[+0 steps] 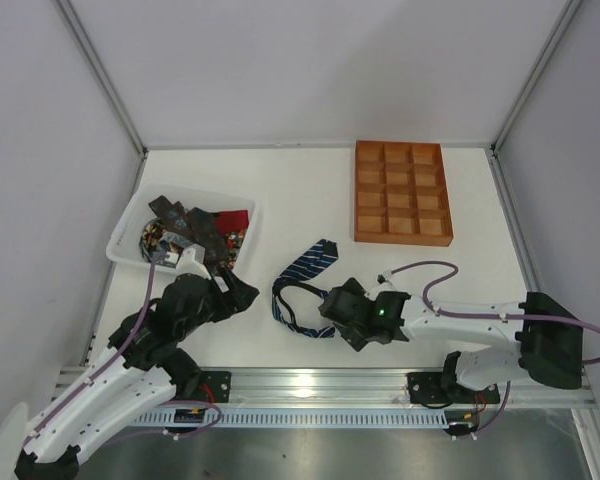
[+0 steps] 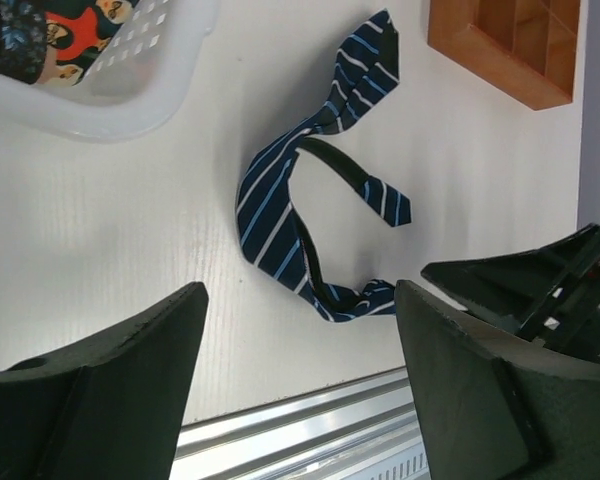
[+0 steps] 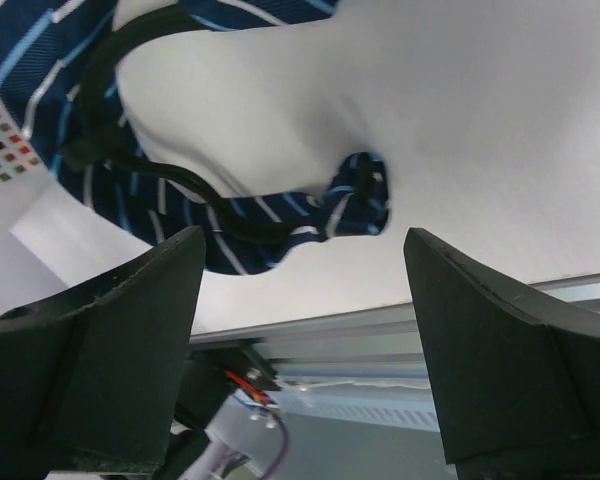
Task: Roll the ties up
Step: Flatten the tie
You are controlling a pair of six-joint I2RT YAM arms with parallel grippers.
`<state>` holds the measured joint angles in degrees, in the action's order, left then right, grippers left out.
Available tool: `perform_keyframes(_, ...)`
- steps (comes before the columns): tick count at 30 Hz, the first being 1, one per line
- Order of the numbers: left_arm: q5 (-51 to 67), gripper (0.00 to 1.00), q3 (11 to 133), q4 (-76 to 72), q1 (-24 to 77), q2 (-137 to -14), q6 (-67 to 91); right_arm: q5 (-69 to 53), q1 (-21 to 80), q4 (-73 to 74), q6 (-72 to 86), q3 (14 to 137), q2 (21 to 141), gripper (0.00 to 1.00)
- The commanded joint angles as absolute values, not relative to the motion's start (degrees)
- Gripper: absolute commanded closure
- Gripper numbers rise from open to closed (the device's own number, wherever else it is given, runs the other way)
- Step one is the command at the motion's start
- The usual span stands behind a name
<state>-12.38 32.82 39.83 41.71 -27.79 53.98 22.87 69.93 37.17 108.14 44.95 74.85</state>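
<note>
A navy tie with light-blue stripes (image 1: 302,283) lies crumpled in a loose loop on the white table, between my two grippers. Its wide pointed end (image 2: 368,52) points toward the tray and its narrow end (image 2: 388,203) curls back over the loop. My left gripper (image 1: 246,296) hovers just left of it, open and empty, with the tie beyond its fingertips (image 2: 300,385). From the right, my right gripper (image 1: 330,312) sits close to the tie's near fold (image 3: 358,200), jaws open with nothing between them (image 3: 305,345). More ties (image 1: 195,232), dark, red and patterned, are heaped in the basket.
The white plastic basket (image 1: 123,228) stands at the left and shows in the left wrist view's corner (image 2: 130,95). An orange-brown compartment tray (image 1: 402,240) sits at the back right. The table's metal front rail (image 1: 320,380) runs on the near side of both grippers.
</note>
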Motion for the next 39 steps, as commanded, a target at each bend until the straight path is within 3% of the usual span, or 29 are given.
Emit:
perform_keyframes(1,-14.7,0.18,35.4,43.6,41.7,-26.6,55.2,28.6,70.4,39.5,116.5,49.3,78.1,0.15)
perform_keyframes(8,-17.8,0.16,40.0,49.7,41.7,-24.8,55.8,32.5,76.3,47.4,123.5,56.1,84.5,0.19)
perform_keyframes(16,-20.7,0.15,44.1,55.7,41.8,-25.9,57.2,32.0,76.8,41.5,126.7,53.2,89.2,0.21)
perform_keyframes(26,-20.7,0.18,44.2,57.0,41.8,-21.5,59.7,36.0,76.1,44.4,129.3,52.7,91.0,0.35)
perform_keyframes(39,-20.9,0.17,46.4,58.4,41.8,-20.4,61.3,34.1,76.2,39.3,131.3,50.8,92.8,0.36)
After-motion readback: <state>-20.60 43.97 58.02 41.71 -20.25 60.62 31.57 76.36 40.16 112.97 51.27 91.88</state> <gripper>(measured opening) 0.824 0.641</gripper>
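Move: The tie's crumpled near end lies about 6 cm below the right hand, roughly 1 cm ahead and 1 cm to its left. The tip of its loose middle strand is some 9 cm ahead of the right hand and 2 cm left, its striped broad end about 18 cm ahead and 3 cm left, and its outer bend about 6 cm ahead and 13 cm left. From the left hand, the crumpled end is about 20 cm right, 3 cm back and 14 cm down. Towards the tie's crumpled near end, the right hand shifts left about 3 cm, drifts partly back right and sinks about 5 cm in all, its fingers narrowing partway to straddle that end and swinging some 15 degrees out of their leftward lean. The left hand clears away from the tie, about 5 cm left and as much up, drawing back slightly with open fingers. ##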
